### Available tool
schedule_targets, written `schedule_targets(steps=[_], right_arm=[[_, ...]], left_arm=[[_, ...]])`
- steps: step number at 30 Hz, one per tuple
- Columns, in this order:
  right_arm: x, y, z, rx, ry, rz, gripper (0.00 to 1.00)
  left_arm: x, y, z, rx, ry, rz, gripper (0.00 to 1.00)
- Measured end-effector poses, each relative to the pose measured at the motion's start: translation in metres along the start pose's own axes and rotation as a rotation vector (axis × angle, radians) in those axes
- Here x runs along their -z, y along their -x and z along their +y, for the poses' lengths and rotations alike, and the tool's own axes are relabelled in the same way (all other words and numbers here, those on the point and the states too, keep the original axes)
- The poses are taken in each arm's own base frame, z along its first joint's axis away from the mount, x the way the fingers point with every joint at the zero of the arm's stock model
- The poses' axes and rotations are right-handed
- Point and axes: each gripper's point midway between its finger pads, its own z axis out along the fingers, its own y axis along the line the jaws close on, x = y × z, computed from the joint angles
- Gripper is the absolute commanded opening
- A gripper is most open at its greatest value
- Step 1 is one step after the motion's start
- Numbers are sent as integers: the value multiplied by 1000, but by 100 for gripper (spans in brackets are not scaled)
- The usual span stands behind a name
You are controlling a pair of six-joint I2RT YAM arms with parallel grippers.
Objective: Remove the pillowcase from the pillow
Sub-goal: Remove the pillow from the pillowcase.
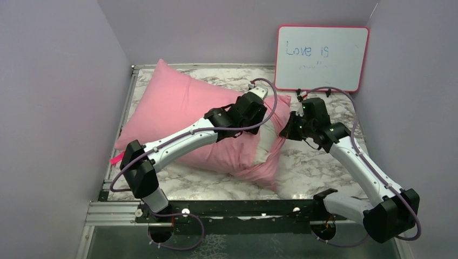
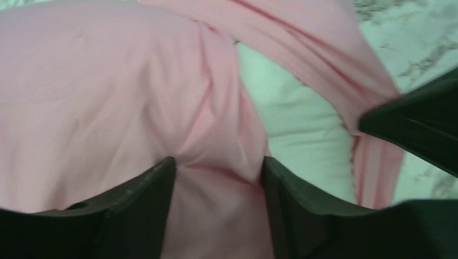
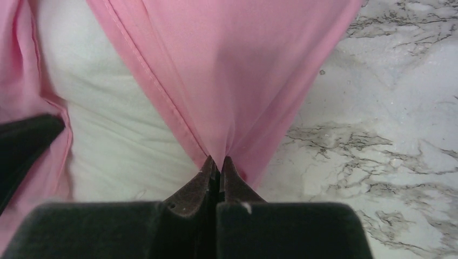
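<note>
The pink pillowcase [image 1: 173, 116] covers most of the pillow on the marble table. At its open right end the white pillow [image 1: 265, 145] shows through. My left gripper [image 2: 219, 162] stands open, its fingers [image 2: 146, 189] pressed down onto a fold of the pink pillowcase [image 2: 108, 97] just left of the bare pillow [image 2: 297, 124]. My right gripper [image 3: 219, 159] is shut on the hem of the pillowcase [image 3: 227, 70], which stretches taut away from it, with the pillow [image 3: 108, 118] to its left. In the overhead view the right gripper [image 1: 286, 132] sits at the cover's open edge.
A whiteboard [image 1: 321, 56] with a pink frame leans on the back wall at the right. Purple walls close in both sides. The marble tabletop [image 1: 318, 162] is bare at the right, under the right arm. A small pink tag [image 1: 115, 159] lies at the table's left edge.
</note>
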Motion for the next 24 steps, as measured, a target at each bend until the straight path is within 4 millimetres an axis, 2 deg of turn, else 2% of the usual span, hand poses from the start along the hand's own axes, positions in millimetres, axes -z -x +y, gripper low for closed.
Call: schedule_targets(steps=[3, 5, 6, 10, 13, 15, 17, 19, 21, 24], right_arm=[[5, 6, -4, 1, -32, -29, 1], [9, 11, -9, -1, -72, -50, 1], [10, 13, -13, -6, -96, -60, 0], [15, 14, -24, -32, -165, -81, 1], [21, 14, -21, -45, -153, -100, 1], [24, 10, -15, -40, -112, -101, 0], [25, 4, -8, -27, -62, -83, 4], [25, 1, 0, -7, -13, -59, 16], [24, 0, 9, 16, 36, -33, 33], [24, 13, 26, 57, 102, -17, 56]], left_arm=[[-2, -8, 21, 19, 124, 17, 28], [0, -7, 33, 45, 182, 7, 3], [2, -6, 40, 62, 204, 1, 0], [12, -10, 79, 140, 273, -16, 0], [23, -16, 102, 191, 282, -27, 0], [30, -16, 106, 205, 263, -44, 0], [37, -18, 102, 190, 207, -55, 0], [41, -19, 97, 172, 151, -66, 0], [42, -19, 91, 155, 96, -72, 0], [42, -16, 83, 124, 27, -80, 0]])
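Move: The near-side rim of the pillowcase opening lies between and around my open left fingers, its bunched edge about 2 cm left, 1 cm ahead and 2 cm below. The bare white pillow shows some 4 cm back and 1 cm to the right, about 4 cm down. My right hand already pinches the opposite rim, which lies about 7 cm right of and 3 cm back from my left hand. From my right hand the left rim is roughly 10 cm to the left and 4 cm ahead. My left hand shuts on the loose rim while already sweeping left, drags it about 11 cm left and slightly forward, turning some 20 degrees counter-clockwise, then eases back a little, still pinching. Against this, my right hand keeps its pinch and draws its rim about 3 cm to the right, then swings back left and rises some 3 cm, opening its fingers at the end. ##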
